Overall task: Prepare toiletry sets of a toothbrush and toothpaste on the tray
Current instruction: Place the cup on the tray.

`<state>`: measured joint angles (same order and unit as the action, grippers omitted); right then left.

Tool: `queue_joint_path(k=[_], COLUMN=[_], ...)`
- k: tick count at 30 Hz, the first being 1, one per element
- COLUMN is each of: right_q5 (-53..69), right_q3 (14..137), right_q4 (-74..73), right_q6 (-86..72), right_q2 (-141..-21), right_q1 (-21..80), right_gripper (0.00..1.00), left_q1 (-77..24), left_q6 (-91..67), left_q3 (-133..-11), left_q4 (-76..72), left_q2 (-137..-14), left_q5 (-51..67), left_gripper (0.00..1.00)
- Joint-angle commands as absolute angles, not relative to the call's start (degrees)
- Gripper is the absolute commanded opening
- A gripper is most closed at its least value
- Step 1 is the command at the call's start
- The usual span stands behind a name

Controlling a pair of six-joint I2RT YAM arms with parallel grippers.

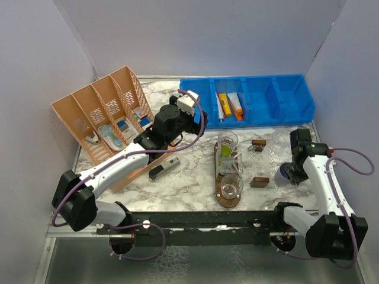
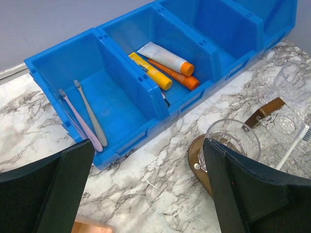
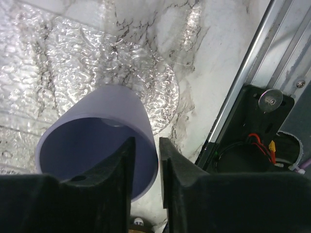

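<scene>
The dark wooden tray [image 1: 217,177] lies at mid-table and bears three clear tumblers [image 1: 227,142]. The middle tumbler [image 1: 231,168] holds a lime green tube [image 1: 225,152] and a pale toothbrush [image 1: 238,156]. Two more toothbrushes [image 2: 90,119] and several tubes [image 2: 167,58] lie in the blue bin [image 2: 121,102]. My left gripper [image 2: 148,160] hangs wide open and empty over the marble between bin and tray [image 2: 197,155]. My right gripper [image 3: 146,145] straddles the rim of a lavender cup [image 3: 97,121] at the table's right, one finger inside and one outside, with a thin gap beside the wall.
An orange divided basket [image 1: 100,118] leans at the back left. A dark gadget [image 1: 164,170] lies left of the tray. Two small brown blocks [image 1: 258,142] and crinkled clear film [image 1: 272,155] lie to its right. The table's metal edge rail [image 3: 243,92] runs close to the cup.
</scene>
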<state>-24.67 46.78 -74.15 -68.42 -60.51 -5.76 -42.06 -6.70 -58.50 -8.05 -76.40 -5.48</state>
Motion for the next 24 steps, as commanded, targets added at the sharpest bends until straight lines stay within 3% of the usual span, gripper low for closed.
queue_joint_path(k=[1, 11, 16, 19, 24], right_q5=[-23.8, -27.6, -29.5, -22.2, -1.6], right_q3=[49.0, 53.7, 56.7, 54.6, 53.5], right_q4=[-75.3, -78.4, -70.3, -56.6, -44.0], right_q6=[-67.6, -65.7, -55.9, -44.7, -29.9], right_q2=[-57.0, -50.7, -40.1, -30.4, -31.9], right_q1=[-6.2, -6.2, -6.2, -5.8, -4.9], right_gripper=[0.3, 0.46, 0.69, 0.77, 0.78], left_q1=[-41.8, -41.8, -41.8, -41.8, -41.8], left_q6=[-6.5, -6.6, -6.7, -6.8, -6.5], left_q3=[-60.7, -60.7, -60.8, -60.8, -60.8], left_q4=[-8.4, -8.3, -8.2, -8.0, -7.9], left_q2=[-76.9, -76.9, -76.7, -76.7, -76.8], left_q5=[-4.8, -4.7, -4.7, -5.1, -5.9], left_gripper=[0.98, 0.98, 0.98, 0.98, 0.98])
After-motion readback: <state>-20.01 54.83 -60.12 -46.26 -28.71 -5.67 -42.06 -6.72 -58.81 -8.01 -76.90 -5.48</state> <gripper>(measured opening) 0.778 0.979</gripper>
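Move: The right fingers straddle the near rim of the purple cup on the clear tray; the cup's middle is about 3 cm ahead, 1 cm left and 4 cm below the right hand. A brown block sits about 2 cm ahead and 10 cm left, another some 16 cm ahead and 10 cm left, both about 7 cm down. From the idle left hand the cup lies roughly 17 cm back, 32 cm right and 22 cm down. Keep opening the right gripper until it is mostly open, so the fingers free the purple cup's rim, and lift them up out of the cup, gently at first, then fast, about 14 cm in all. As you climb, drift slightly forward and swing the downward-pointing fingers up towards the front by some 45 degrees, turning a little counter-clockwise. ##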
